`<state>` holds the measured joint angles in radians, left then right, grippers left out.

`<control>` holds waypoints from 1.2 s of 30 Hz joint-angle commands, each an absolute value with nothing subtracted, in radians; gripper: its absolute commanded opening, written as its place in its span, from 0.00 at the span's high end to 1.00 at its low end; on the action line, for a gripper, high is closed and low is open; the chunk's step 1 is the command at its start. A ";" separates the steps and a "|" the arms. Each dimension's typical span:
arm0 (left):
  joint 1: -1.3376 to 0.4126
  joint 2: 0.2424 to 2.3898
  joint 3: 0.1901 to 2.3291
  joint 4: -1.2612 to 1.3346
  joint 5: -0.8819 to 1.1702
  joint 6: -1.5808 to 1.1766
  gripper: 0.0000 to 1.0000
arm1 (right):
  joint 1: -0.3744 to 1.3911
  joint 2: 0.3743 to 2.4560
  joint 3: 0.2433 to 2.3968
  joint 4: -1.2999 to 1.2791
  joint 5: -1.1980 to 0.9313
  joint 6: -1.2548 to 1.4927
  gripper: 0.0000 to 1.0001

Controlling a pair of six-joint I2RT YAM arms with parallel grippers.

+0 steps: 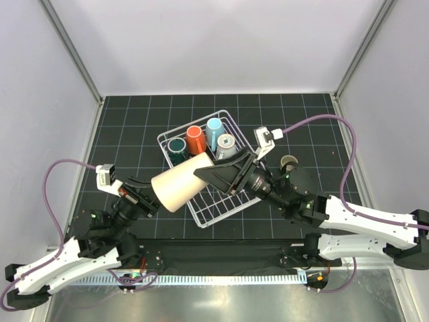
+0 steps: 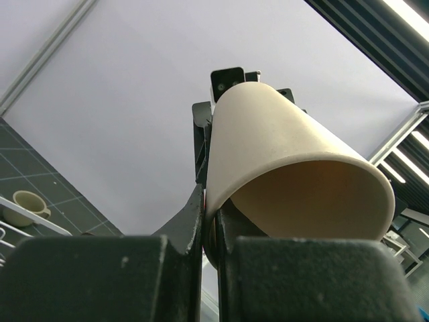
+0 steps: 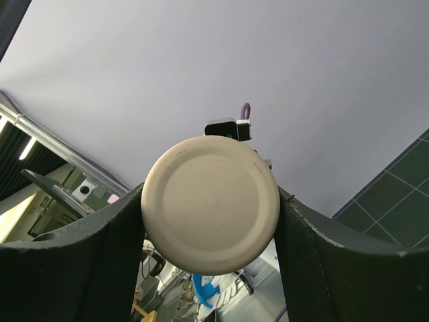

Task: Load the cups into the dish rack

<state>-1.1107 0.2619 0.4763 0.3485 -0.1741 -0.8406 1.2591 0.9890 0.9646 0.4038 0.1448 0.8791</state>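
A tall beige tumbler (image 1: 179, 184) hangs on its side above the near-left corner of the white wire dish rack (image 1: 201, 221). My left gripper (image 1: 154, 196) is shut on its rim, the wall pinched between the fingers (image 2: 194, 221). My right gripper (image 1: 201, 173) is closed round its base (image 3: 211, 204), both fingers (image 3: 114, 235) touching the sides. In the rack stand a dark teal cup (image 1: 177, 145), an orange cup (image 1: 195, 137), a light blue cup (image 1: 214, 129) and a grey-white cup (image 1: 226, 143). A small olive-beige cup (image 1: 289, 162) sits on the mat to the right of the rack.
The black gridded mat (image 1: 134, 127) covers the table, with white walls at the back and sides. Purple cables loop beside both arms. In the left wrist view the small olive-beige cup (image 2: 27, 204) shows low on the left beyond a rack wire (image 2: 30, 225).
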 commanded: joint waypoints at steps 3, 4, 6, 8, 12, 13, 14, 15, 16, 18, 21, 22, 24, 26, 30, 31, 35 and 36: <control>-1.111 0.265 0.492 0.367 -0.202 -0.834 1.00 | 1.239 0.994 0.988 0.457 0.112 0.897 0.64; -1.109 0.262 0.497 0.351 -0.212 -0.838 0.99 | 1.236 0.994 0.992 0.451 0.109 0.899 0.77; -1.111 0.255 0.518 0.252 -0.265 -0.862 0.98 | 1.226 0.994 1.003 0.428 0.097 0.896 0.96; -1.111 0.236 0.532 0.163 -0.311 -0.897 0.65 | 1.200 0.985 1.002 0.407 0.092 0.893 0.96; -1.111 0.178 0.552 -0.129 -0.473 -0.989 0.29 | 1.141 0.943 1.002 0.302 0.114 0.882 0.96; -1.111 0.166 0.555 -0.171 -0.497 -1.006 0.19 | 1.126 0.936 1.000 0.284 0.112 0.870 0.96; -1.111 0.135 0.555 -0.219 -0.517 -1.023 0.19 | 1.109 0.924 1.005 0.237 0.115 0.864 0.96; -1.111 0.120 0.557 -0.279 -0.556 -1.046 0.19 | 1.076 0.919 1.012 0.210 0.117 0.838 0.96; -1.111 0.101 0.555 -0.310 -0.569 -1.054 0.19 | 1.056 0.916 1.019 0.160 0.120 0.827 0.96; -1.111 0.055 0.554 -0.351 -0.610 -1.075 0.19 | 1.014 0.916 1.029 0.115 0.136 0.792 0.96; -1.111 0.014 0.557 -0.419 -0.643 -1.083 0.18 | 1.003 0.937 1.055 0.043 0.224 0.671 0.96; -1.111 0.012 0.558 -0.435 -0.655 -1.086 0.19 | 1.003 0.951 1.063 0.025 0.251 0.594 0.96; -1.111 0.012 0.561 -0.445 -0.661 -1.085 0.19 | 1.003 1.001 1.083 0.017 0.330 0.517 0.96; -1.111 0.017 0.572 -0.457 -0.664 -1.081 0.18 | 1.003 1.046 1.106 0.025 0.397 0.402 0.96; -1.111 0.061 0.604 -0.488 -0.660 -1.068 0.19 | 1.003 1.164 1.124 0.077 0.495 0.264 0.96; -1.111 0.080 0.610 -0.494 -0.658 -1.065 0.19 | 1.002 1.208 1.129 0.095 0.517 0.240 0.96; -1.111 0.109 0.629 -0.514 -0.652 -1.057 0.18 | 1.000 1.304 1.152 0.143 0.581 0.144 0.96; -1.111 0.112 0.630 -0.514 -0.650 -1.055 0.18 | 1.002 1.322 1.152 0.153 0.600 0.134 0.96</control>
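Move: The beige cup is pinched at its rim by my left hand and gripped around its base by my right. The open rack spot before the red cup lies about 22 cm ahead of my right hand, 4 cm left and 32 cm below. From that hand, at similar depth, the grey cup is 27 cm ahead and 6 right, the red 30 ahead and 7 left, the teal 26 ahead and 15 left. From my left hand the spot is some 25 cm ahead, 8 right, 30 below. My left fingers open and let go of the rim, and that hand sinks about 11 cm, drawing off left and a little forward. Keeping my grip on the base, I carry the beige cup with my right hand some 18 cm forward towards the open rack spot, dropping ever more steeply by 16 cm, while the wrist rolls and swings clockwise until the fingers point mostly forward. ##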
